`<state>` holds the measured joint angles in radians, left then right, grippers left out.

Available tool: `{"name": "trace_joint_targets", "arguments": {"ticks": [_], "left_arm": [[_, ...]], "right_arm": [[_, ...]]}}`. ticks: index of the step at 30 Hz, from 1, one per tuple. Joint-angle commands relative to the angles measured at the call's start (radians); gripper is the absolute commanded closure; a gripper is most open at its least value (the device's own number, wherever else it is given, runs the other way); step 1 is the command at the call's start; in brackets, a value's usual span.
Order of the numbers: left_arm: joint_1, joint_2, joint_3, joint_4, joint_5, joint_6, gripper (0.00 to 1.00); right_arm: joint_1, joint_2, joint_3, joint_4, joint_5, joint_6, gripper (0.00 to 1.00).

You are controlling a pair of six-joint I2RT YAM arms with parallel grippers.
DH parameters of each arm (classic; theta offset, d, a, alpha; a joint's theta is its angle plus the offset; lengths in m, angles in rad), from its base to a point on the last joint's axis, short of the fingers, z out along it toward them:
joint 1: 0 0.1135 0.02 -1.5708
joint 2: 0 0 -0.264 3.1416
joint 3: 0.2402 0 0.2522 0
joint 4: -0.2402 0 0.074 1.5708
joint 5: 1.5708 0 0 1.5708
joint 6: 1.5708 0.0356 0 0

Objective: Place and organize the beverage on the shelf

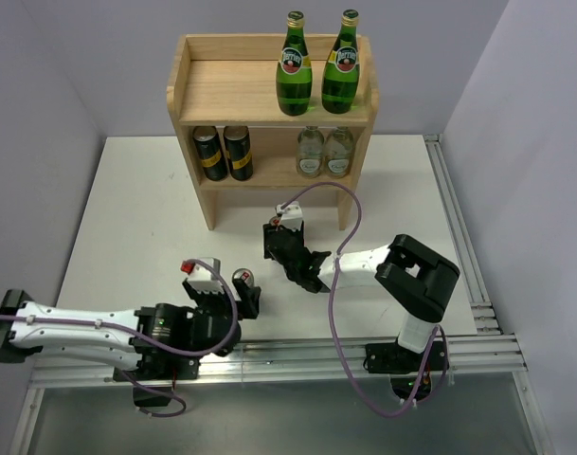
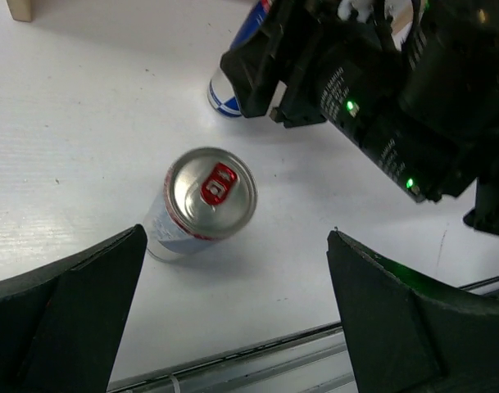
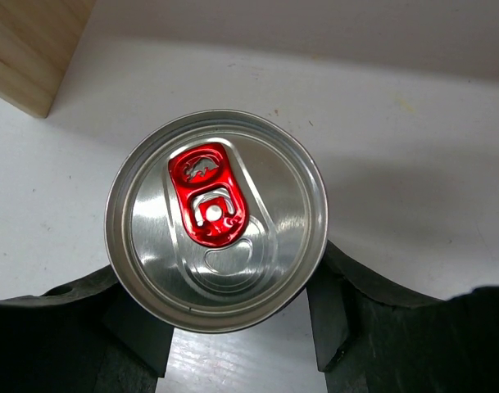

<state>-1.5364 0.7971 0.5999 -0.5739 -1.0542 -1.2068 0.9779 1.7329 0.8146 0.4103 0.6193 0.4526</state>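
The wooden shelf (image 1: 226, 79) stands at the back. Two green bottles (image 1: 294, 66) (image 1: 342, 64) stand on the right of its top tier, and two black-and-gold cans (image 1: 209, 153) (image 1: 238, 152) on the left of its lower tier. My right gripper (image 1: 280, 245) (image 3: 220, 274) is shut on a blue-and-silver can (image 3: 216, 217) (image 2: 224, 92) standing on the table in front of the shelf. A second silver can (image 1: 243, 278) (image 2: 204, 205) stands upright just beyond my left gripper (image 1: 226, 294) (image 2: 237, 233), which is open and empty; the can sits nearer its left finger.
Two pale clear bottles (image 1: 325, 152) stand on the right of the lower tier. The shelf's left leg (image 3: 32, 57) is close to the held can. A metal rail (image 1: 297, 355) runs along the near table edge and another (image 1: 459, 237) along the right. The two grippers are close together.
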Motion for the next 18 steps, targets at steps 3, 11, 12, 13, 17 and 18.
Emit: {"name": "trace_joint_targets", "arguments": {"ticks": [3, 11, 12, 13, 17, 18], "left_arm": [[-0.148, 0.178, 0.063, -0.256, -0.187, -0.359, 0.01], [-0.148, 0.408, 0.005, -0.284, -0.263, -0.605, 0.01], [-0.142, 0.419, 0.011, -0.267, -0.270, -0.591, 0.01], [-0.133, 0.428, 0.014, -0.242, -0.276, -0.568, 0.01], [-0.062, 0.458, 0.009, -0.045, -0.276, -0.400, 0.01], [-0.047, 0.453, -0.017, 0.015, -0.274, -0.349, 0.01]], "right_arm": [[-0.004, -0.025, 0.049, 0.033, 0.036, -0.015, 1.00], [-0.005, -0.090, 0.037, -0.010, 0.042, -0.012, 1.00], [-0.004, -0.116, 0.032, -0.018, 0.046, -0.012, 1.00], [-0.005, -0.128, 0.031, -0.033, 0.048, -0.012, 1.00], [-0.004, -0.208, 0.014, -0.079, 0.062, -0.006, 1.00], [-0.002, -0.246, 0.009, -0.087, 0.062, -0.006, 1.00]]}}
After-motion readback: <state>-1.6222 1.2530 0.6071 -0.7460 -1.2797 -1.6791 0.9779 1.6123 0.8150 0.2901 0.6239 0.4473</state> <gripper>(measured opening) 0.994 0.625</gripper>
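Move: The near can stands about 7 cm ahead of the left hand, 2 cm to its right and 10 cm below. The held can, already gripped by the right hand, is some 22 cm ahead of the left hand, 10 cm right and 10 cm below. From the right hand, the shelf's middle is about 13 cm ahead, level sideways and 12 cm higher, with the black cans 12 cm left of that middle. The open left hand sinks about 6 cm towards the near can; the right raises its still-held can 3 cm. ##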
